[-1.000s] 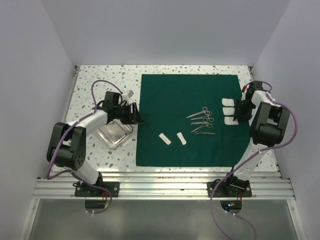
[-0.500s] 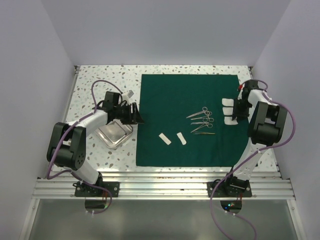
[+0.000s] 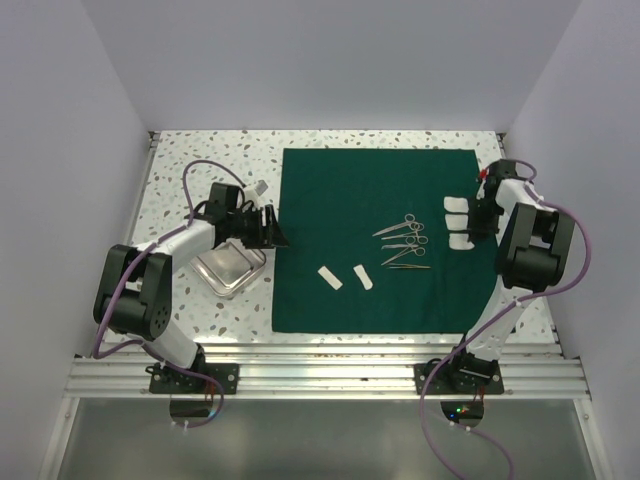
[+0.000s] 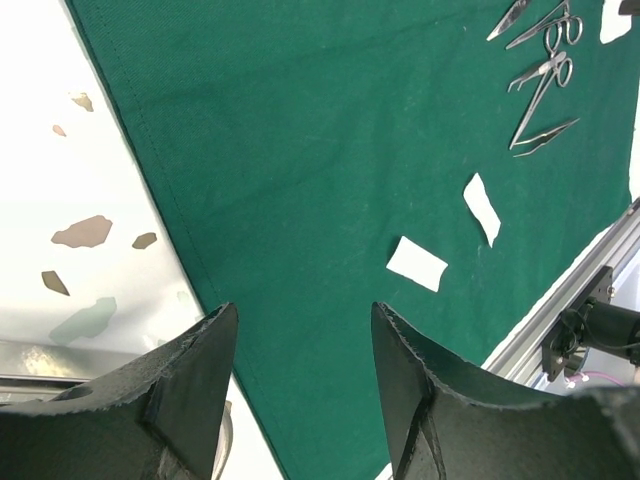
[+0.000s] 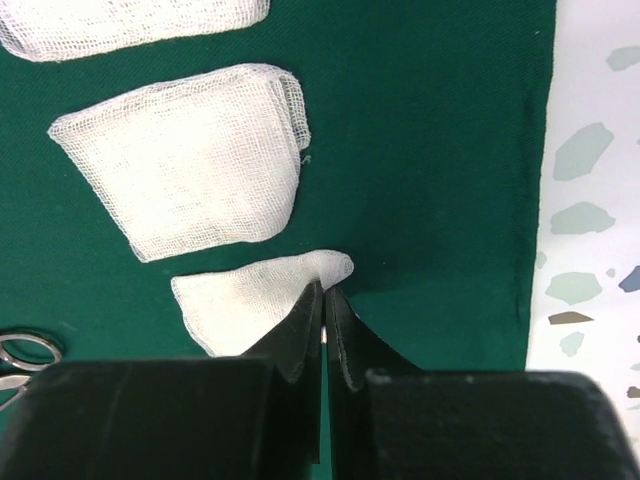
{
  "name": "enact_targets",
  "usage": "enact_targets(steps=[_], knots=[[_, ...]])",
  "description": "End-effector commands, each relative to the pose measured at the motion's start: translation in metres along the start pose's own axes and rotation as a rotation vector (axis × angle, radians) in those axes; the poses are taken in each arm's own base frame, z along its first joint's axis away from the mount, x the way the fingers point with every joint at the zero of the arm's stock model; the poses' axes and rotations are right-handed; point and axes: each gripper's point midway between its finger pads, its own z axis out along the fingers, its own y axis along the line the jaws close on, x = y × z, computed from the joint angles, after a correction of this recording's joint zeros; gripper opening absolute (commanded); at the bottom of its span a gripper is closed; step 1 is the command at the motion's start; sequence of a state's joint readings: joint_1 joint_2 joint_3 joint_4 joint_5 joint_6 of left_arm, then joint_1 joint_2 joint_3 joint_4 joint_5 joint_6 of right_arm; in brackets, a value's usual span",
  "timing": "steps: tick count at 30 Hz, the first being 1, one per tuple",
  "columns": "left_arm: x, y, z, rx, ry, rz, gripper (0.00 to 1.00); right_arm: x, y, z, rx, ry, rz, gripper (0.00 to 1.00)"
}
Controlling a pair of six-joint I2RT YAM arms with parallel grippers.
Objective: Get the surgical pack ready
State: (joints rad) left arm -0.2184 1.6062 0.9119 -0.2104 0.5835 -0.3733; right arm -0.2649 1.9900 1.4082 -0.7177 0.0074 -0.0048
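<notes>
The dark green drape [image 3: 340, 200] lies spread flat on the table. Steel scissor-like instruments [image 3: 405, 240] lie in its middle, and two white strips [image 3: 345, 278] lie nearer the front. Three white gauze pads [image 3: 456, 220] sit in a row by its right edge. My right gripper [image 5: 327, 288] is shut, pinching the right corner of the nearest gauze pad [image 5: 240, 300], which bunches up at the fingertips. My left gripper [image 4: 305, 315] hangs open over the drape's left edge [image 4: 150, 180] with nothing between its fingers. The small metal tray [image 3: 230, 265] sits on the table under the left arm.
An aluminium rail [image 3: 330, 375] runs along the near edge. White walls close in on the left, back and right. Bare tabletop [image 5: 590, 200] shows right of the drape.
My right gripper has closed its fingers onto the corner of the nearest gauze pad. The left gripper has stayed where it was, still open.
</notes>
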Motion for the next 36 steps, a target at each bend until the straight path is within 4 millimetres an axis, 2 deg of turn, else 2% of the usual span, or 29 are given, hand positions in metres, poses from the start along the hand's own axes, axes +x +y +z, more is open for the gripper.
enact_targets(steps=[1, 5, 10, 16, 23, 29, 36], knots=[[-0.001, -0.006, 0.001, 0.036, -0.009, 0.034, 0.60, -0.012, -0.013, -0.020, 0.058, -0.062, 0.038, 0.00], [0.000, -0.006, 0.000, 0.039, -0.008, 0.034, 0.61, -0.019, -0.008, -0.040, 0.036, -0.116, 0.057, 0.00], [0.002, -0.006, 0.002, 0.043, -0.001, 0.026, 0.61, -0.016, 0.008, -0.067, -0.013, -0.149, 0.059, 0.00], [0.004, -0.005, 0.005, 0.047, 0.006, 0.020, 0.61, -0.026, 0.025, -0.077, -0.106, -0.176, 0.074, 0.00], [0.002, -0.004, 0.003, 0.039, 0.002, 0.025, 0.61, -0.046, 0.048, -0.072, -0.189, -0.189, 0.074, 0.00], [0.003, -0.003, 0.004, 0.033, 0.005, 0.027, 0.61, -0.066, 0.049, -0.059, -0.195, -0.211, 0.048, 0.00], [0.003, -0.001, 0.004, 0.026, 0.007, 0.029, 0.61, -0.062, 0.042, -0.041, -0.163, -0.168, -0.031, 0.00]])
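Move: Pinched in the right hand at its right-hand edge is the nearest gauze, its middle about 3 cm to the hand's left and 1 cm back. The middle gauze, where this one is taken, lies some 5 cm ahead and 4 cm left, about 1 cm lower; the far gauze lies another 5 cm beyond it. The scissors cluster is roughly 19 cm left, level with the hand. From the left hand, the middle gauze is about 48 cm right, 5 cm ahead and 7 cm below. Keeping its pinch on the nearest gauze, the right hand lifts straight up about 7 cm, then swings forward about 5 cm and a little left towards the middle gauze, sinking some 2 cm at the end. The wrist tilts some 10 degrees on the way, fingertips swinging outward and to the left. ##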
